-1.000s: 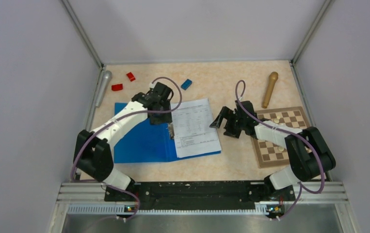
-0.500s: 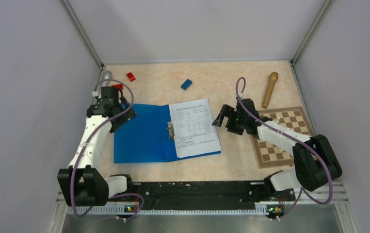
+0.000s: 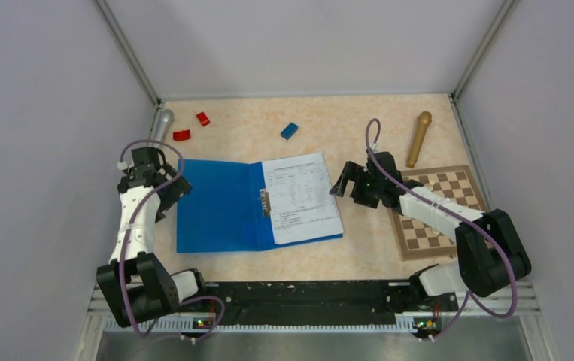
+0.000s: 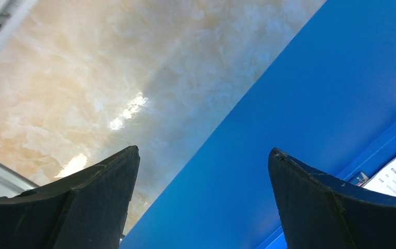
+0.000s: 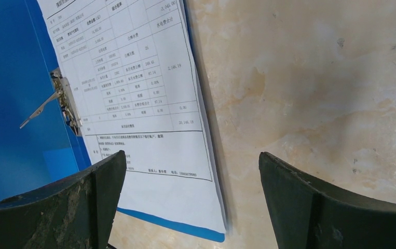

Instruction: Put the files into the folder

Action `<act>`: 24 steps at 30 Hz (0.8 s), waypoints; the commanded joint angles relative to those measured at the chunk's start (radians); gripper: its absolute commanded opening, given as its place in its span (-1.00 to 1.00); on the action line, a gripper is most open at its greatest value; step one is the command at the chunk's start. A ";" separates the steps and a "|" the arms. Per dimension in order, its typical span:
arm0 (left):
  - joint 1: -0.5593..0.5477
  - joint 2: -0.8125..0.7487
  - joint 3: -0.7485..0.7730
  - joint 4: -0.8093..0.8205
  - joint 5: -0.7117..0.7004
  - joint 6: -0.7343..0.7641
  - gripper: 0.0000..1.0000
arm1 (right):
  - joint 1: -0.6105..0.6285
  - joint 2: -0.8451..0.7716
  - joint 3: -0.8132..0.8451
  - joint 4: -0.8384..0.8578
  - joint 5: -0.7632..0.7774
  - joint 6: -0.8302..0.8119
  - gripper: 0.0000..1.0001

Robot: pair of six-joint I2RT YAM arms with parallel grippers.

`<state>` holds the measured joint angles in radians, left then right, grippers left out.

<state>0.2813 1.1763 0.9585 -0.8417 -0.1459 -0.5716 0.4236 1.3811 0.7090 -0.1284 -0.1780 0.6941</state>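
Observation:
The blue folder (image 3: 220, 210) lies open and flat on the table, its metal clip (image 3: 265, 201) along the spine. The files (image 3: 300, 197), white sheets printed with tables, rest on its right half. My left gripper (image 3: 172, 189) hovers over the folder's left edge, open and empty. The left wrist view shows the blue cover (image 4: 315, 104) and bare table between its fingertips (image 4: 102, 197). Just right of the files, my right gripper (image 3: 341, 184) is open and empty. The right wrist view shows the files (image 5: 128, 78), the clip (image 5: 66, 104) and the sheets' lower corner ahead of that gripper (image 5: 190, 154).
A chessboard (image 3: 434, 210) lies under the right arm. A gold-brown pestle-like object (image 3: 419, 138) sits behind it. A small blue block (image 3: 290, 130), two red blocks (image 3: 182, 135) and a silver cylinder (image 3: 161, 124) lie at the back. Walls close in on both sides.
My left arm swung from over the folder's spine out to its left edge, and its jaws opened wide. The right gripper barely moved.

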 commanded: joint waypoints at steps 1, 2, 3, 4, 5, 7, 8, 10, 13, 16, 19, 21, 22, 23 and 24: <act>0.003 0.067 -0.047 0.075 0.087 0.020 0.98 | 0.012 -0.024 0.018 0.008 0.000 -0.024 0.93; 0.004 0.076 -0.060 0.082 0.122 0.021 0.98 | 0.011 -0.026 0.019 0.006 0.000 -0.028 0.93; 0.004 0.075 -0.084 0.098 0.168 0.017 0.97 | 0.012 -0.029 0.022 -0.003 0.002 -0.030 0.93; 0.003 0.071 -0.107 0.117 0.219 0.013 0.98 | 0.011 -0.030 0.028 -0.013 0.004 -0.033 0.93; 0.001 0.065 -0.133 0.135 0.260 0.008 0.98 | 0.011 -0.031 0.037 -0.025 0.004 -0.036 0.93; -0.007 0.051 -0.172 0.159 0.322 -0.005 0.98 | 0.011 -0.038 0.050 -0.042 0.000 -0.038 0.93; -0.015 0.043 -0.190 0.168 0.342 -0.010 0.97 | 0.012 -0.044 0.055 -0.046 0.001 -0.038 0.93; -0.036 0.023 -0.219 0.182 0.382 -0.027 0.97 | 0.011 -0.057 0.064 -0.052 0.006 -0.038 0.93; -0.094 -0.015 -0.264 0.211 0.416 -0.072 0.97 | 0.022 -0.060 0.093 -0.053 -0.015 -0.056 0.94; -0.180 -0.044 -0.315 0.253 0.423 -0.132 0.97 | 0.082 -0.037 0.165 -0.090 0.018 -0.103 0.94; -0.270 -0.057 -0.320 0.254 0.408 -0.188 0.98 | 0.157 0.001 0.257 -0.153 0.081 -0.163 0.98; -0.337 -0.075 -0.324 0.258 0.421 -0.218 0.97 | 0.206 0.024 0.303 -0.167 0.116 -0.187 0.98; -0.359 -0.088 -0.330 0.267 0.437 -0.224 0.98 | 0.235 0.032 0.324 -0.169 0.133 -0.203 0.98; -0.375 -0.105 -0.331 0.260 0.443 -0.229 0.98 | 0.267 0.050 0.359 -0.178 0.160 -0.220 0.98; -0.380 -0.119 -0.323 0.238 0.436 -0.223 0.97 | 0.297 0.067 0.388 -0.190 0.185 -0.236 0.98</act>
<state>-0.0494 1.1236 0.6346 -0.6270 0.2584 -0.7403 0.6262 1.4017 0.9852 -0.2680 -0.0963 0.5491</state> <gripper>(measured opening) 0.987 0.987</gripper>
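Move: The open folder's blank blue cover lies beneath the left hand, roughly 10 cm down: its left edge is almost straight below, about 1 cm to the left, and its middle is some 11 cm right and 1 cm ahead. From the left hand the metal clip is about 28 cm right and 3 cm ahead. From the right hand the cover's middle lies some 43 cm left and 2 cm back, with the papers' middle about 14 cm left, level, and 4 cm below. Drop the open left gripper about 7 cm at the blue cover's left edge, rolling its left side down, then sweep it some 16 cm right and slightly back, turning clockwise, so one finger slides under the cover and the other stays above, pushing the folder along. Then lift the open right gripper and carry it left over the papers, about 7 cm each way. ##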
